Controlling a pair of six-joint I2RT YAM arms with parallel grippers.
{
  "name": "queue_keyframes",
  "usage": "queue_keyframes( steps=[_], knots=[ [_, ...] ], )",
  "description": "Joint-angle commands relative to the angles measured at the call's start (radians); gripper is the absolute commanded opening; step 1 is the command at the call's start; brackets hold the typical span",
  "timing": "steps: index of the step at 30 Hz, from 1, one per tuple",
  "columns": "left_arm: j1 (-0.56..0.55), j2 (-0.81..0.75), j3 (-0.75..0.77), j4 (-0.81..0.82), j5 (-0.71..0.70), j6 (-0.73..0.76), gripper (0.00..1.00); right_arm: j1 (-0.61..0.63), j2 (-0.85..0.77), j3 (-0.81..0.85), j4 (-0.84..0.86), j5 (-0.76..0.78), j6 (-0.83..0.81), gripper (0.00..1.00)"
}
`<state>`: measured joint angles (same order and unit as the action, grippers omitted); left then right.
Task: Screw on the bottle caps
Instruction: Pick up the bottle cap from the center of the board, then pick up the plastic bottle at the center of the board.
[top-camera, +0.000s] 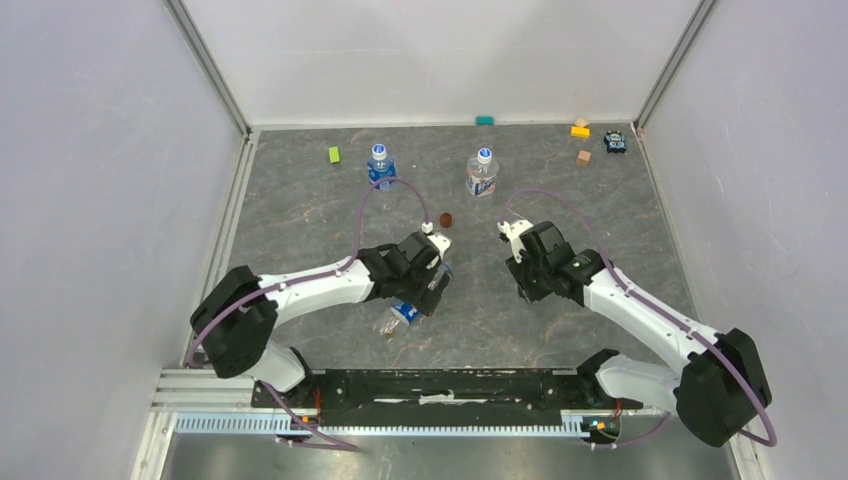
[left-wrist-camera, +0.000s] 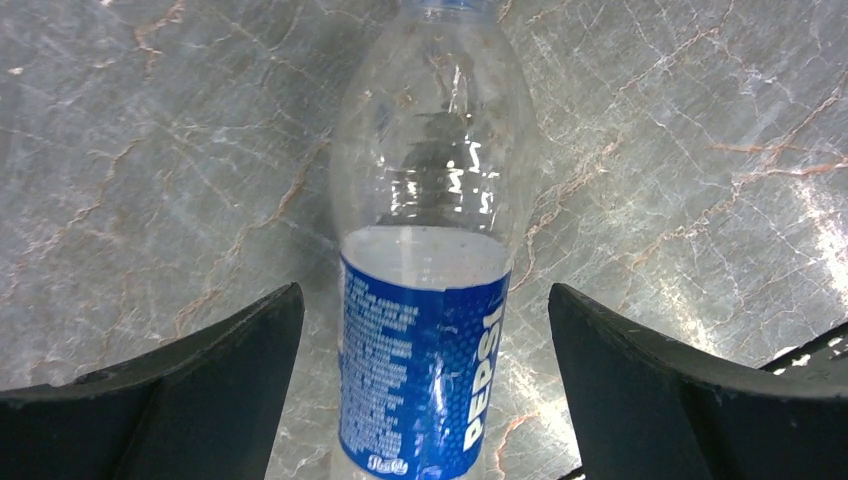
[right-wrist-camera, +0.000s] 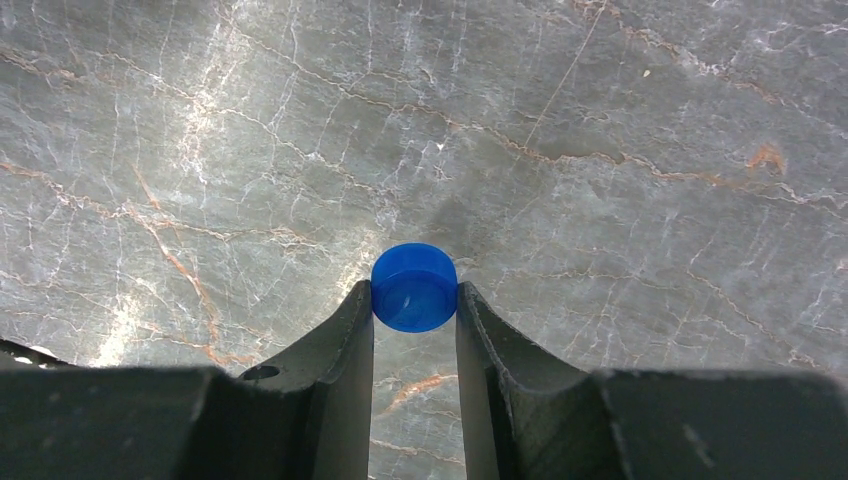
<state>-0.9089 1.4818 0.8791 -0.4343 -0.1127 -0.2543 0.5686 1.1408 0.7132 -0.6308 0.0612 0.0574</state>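
Observation:
A clear bottle (left-wrist-camera: 440, 150) with a blue label lies on its side on the table, between the wide-apart fingers of my left gripper (left-wrist-camera: 425, 290), which is open and not touching it. From above, this bottle (top-camera: 402, 314) pokes out below the left gripper (top-camera: 434, 290). My right gripper (right-wrist-camera: 414, 295) is shut on a solid blue cap (right-wrist-camera: 414, 287), pinched between its fingertips just over the table. In the top view the right gripper (top-camera: 527, 280) points down at mid-table. Two capped bottles (top-camera: 380, 165) (top-camera: 482, 172) stand upright at the back.
A dark red-brown disc (top-camera: 446, 219) lies between the arms and the standing bottles. Toy blocks sit along the back: green (top-camera: 334, 154), teal (top-camera: 485, 120), yellow (top-camera: 580, 130), tan (top-camera: 583, 157), plus a small dark toy (top-camera: 615, 142). Walls enclose the table.

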Motion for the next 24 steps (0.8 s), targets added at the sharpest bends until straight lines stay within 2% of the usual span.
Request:
queue_keyframes(
  steps=[1, 3, 7, 13, 17, 24],
  knots=[
    [0.01, 0.074, 0.047, -0.013, 0.037, 0.003, 0.96, -0.012, -0.044, 0.005, 0.015, -0.009, -0.023, 0.11],
    [0.013, 0.105, 0.05, -0.018, 0.035, 0.003, 0.93, -0.014, -0.068, 0.003, 0.052, -0.029, -0.038, 0.11],
    [0.015, 0.15, 0.054, -0.017, 0.044, 0.012, 0.8, -0.018, -0.105, 0.014, 0.122, -0.058, -0.049, 0.1],
    [0.015, 0.141, 0.032, 0.023, 0.096, 0.069, 0.65, -0.021, -0.156, 0.053, 0.189, -0.126, -0.081, 0.07],
    [0.015, 0.043, 0.001, 0.082, 0.125, 0.1, 0.58, -0.022, -0.195, 0.067, 0.229, -0.155, -0.101, 0.01],
    [0.015, -0.253, -0.047, 0.199, 0.156, 0.227, 0.5, -0.021, -0.29, 0.099, 0.266, -0.2, -0.145, 0.01]
  ],
)
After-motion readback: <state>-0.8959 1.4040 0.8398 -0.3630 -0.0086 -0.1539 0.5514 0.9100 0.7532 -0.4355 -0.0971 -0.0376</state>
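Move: The open left hand hovers over the middle of the lying Pepsi bottle, about 4 cm below it, 1 cm back and 1 cm left. From that hand the brown piece is some 16 cm ahead and 6 cm right, 6 cm down; the standing capped Pepsi bottle is about 25 cm ahead and 9 cm left, 4 cm up. The right hand already holds the blue cap; the lying bottle's open neck is roughly 7 cm ahead, 15 cm left and 5 cm below. Straight down about 3.5 cm goes the left hand, its fingers closing on both sides of the lying Pepsi bottle near the top of the label, then it rises some 5 cm with the bottle. Meanwhile the right hand, keeping its pinch on the blue cap, climbs about 10 cm while easing left and forward, its fingertips swinging up towards the left and front. ##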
